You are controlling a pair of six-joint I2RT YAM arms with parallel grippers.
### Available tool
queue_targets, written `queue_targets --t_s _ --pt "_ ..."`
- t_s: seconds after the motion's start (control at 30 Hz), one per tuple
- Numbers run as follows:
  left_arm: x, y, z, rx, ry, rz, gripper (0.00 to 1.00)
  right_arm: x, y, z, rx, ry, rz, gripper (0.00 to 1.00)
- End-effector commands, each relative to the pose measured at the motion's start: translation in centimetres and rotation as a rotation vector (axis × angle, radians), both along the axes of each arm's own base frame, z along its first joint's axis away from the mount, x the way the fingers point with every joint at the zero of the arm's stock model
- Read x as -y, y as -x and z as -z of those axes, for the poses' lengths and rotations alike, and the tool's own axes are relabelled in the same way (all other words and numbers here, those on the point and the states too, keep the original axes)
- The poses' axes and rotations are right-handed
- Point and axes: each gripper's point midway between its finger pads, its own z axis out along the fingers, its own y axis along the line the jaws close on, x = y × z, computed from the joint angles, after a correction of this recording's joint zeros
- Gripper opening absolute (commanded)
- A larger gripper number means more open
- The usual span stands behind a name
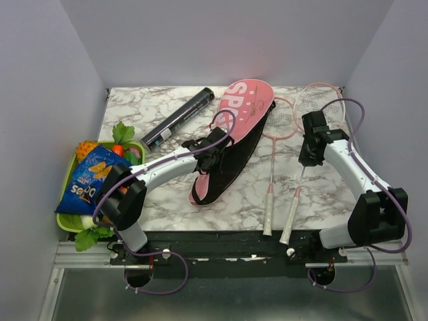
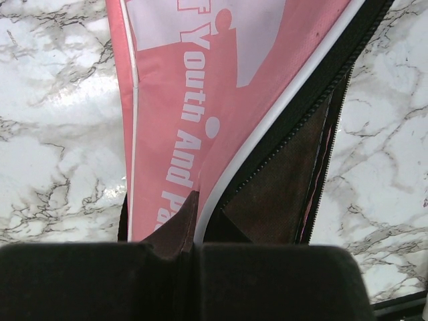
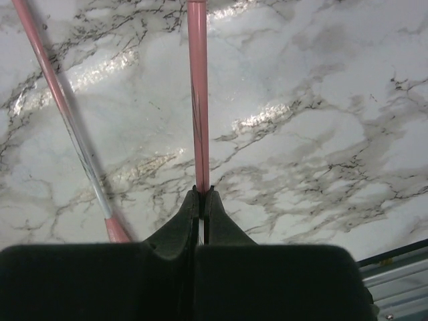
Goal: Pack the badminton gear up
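The pink bag [image 1: 244, 107] lettered "SPORT" lies at the table's middle with its zip open and its dark lining [image 2: 281, 194] showing. My left gripper [image 1: 210, 155] is shut on the edge of the bag's pink top flap [image 2: 174, 100], and its fingertips [image 2: 189, 200] meet on that flap. Two pink-framed rackets lie to the right of the bag, heads far and white handles near. My right gripper [image 1: 309, 157] is shut on the thin pink shaft [image 3: 197, 100] of the right racket [image 1: 321, 100]. The left racket [image 1: 271, 180] lies free, and its shaft [image 3: 60, 100] runs beside my right gripper. The black tube [image 1: 177, 117] lies at the far left.
A green tray [image 1: 67, 221] of toy fruit sits at the left edge with a blue snack packet [image 1: 90, 177] on it. The marble table [image 1: 334, 194] ends just before the arm bases. Walls close in the left, right and back.
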Motion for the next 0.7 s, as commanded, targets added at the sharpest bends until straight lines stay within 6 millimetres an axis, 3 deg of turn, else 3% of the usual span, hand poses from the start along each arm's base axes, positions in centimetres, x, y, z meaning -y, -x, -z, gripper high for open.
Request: queue_targets --t_s 0.0,0.27,0.67 --pt "1.9 -1.8 -1.5 0.063 0.067 0.008 0.0 -0.7 2.2 -1.4 -0.032 -0.041 -0.086 0.01" --pt "2.0 -2.4 -2.3 0.089 0.068 0.003 0.0 -4.1 6.4 -2.8 -0.089 -0.207 -0.199 0.01" --pt "2.9 -3.5 -6.0 0.163 0.157 -0.038 0.0 -6.3 11.0 -2.6 -0.25 -0.168 -0.338 0.0"
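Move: About 28 cm to the right hand's left and roughly 10 cm ahead lies the middle of the badminton bag's open black mouth, some 9 cm below it. The second racket lies nearer, its middle about 11 cm left, 8 cm ahead and 10 cm down; the front table edge is some 24 cm straight back, equally low. From the left hand the mouth's middle is about 11 cm right, 10 cm ahead and 7 cm down. Drawing back towards the front table edge, the right hand keeps its shut grip on the lifted racket's shaft, going about 9 cm back and 5 to 6 cm left while rising a little and levelling off. The wrist turns some 15 degrees counter-clockwise and tilts. The left hand still pinches the bag's pink flap, lifting it about 1 cm late on. ##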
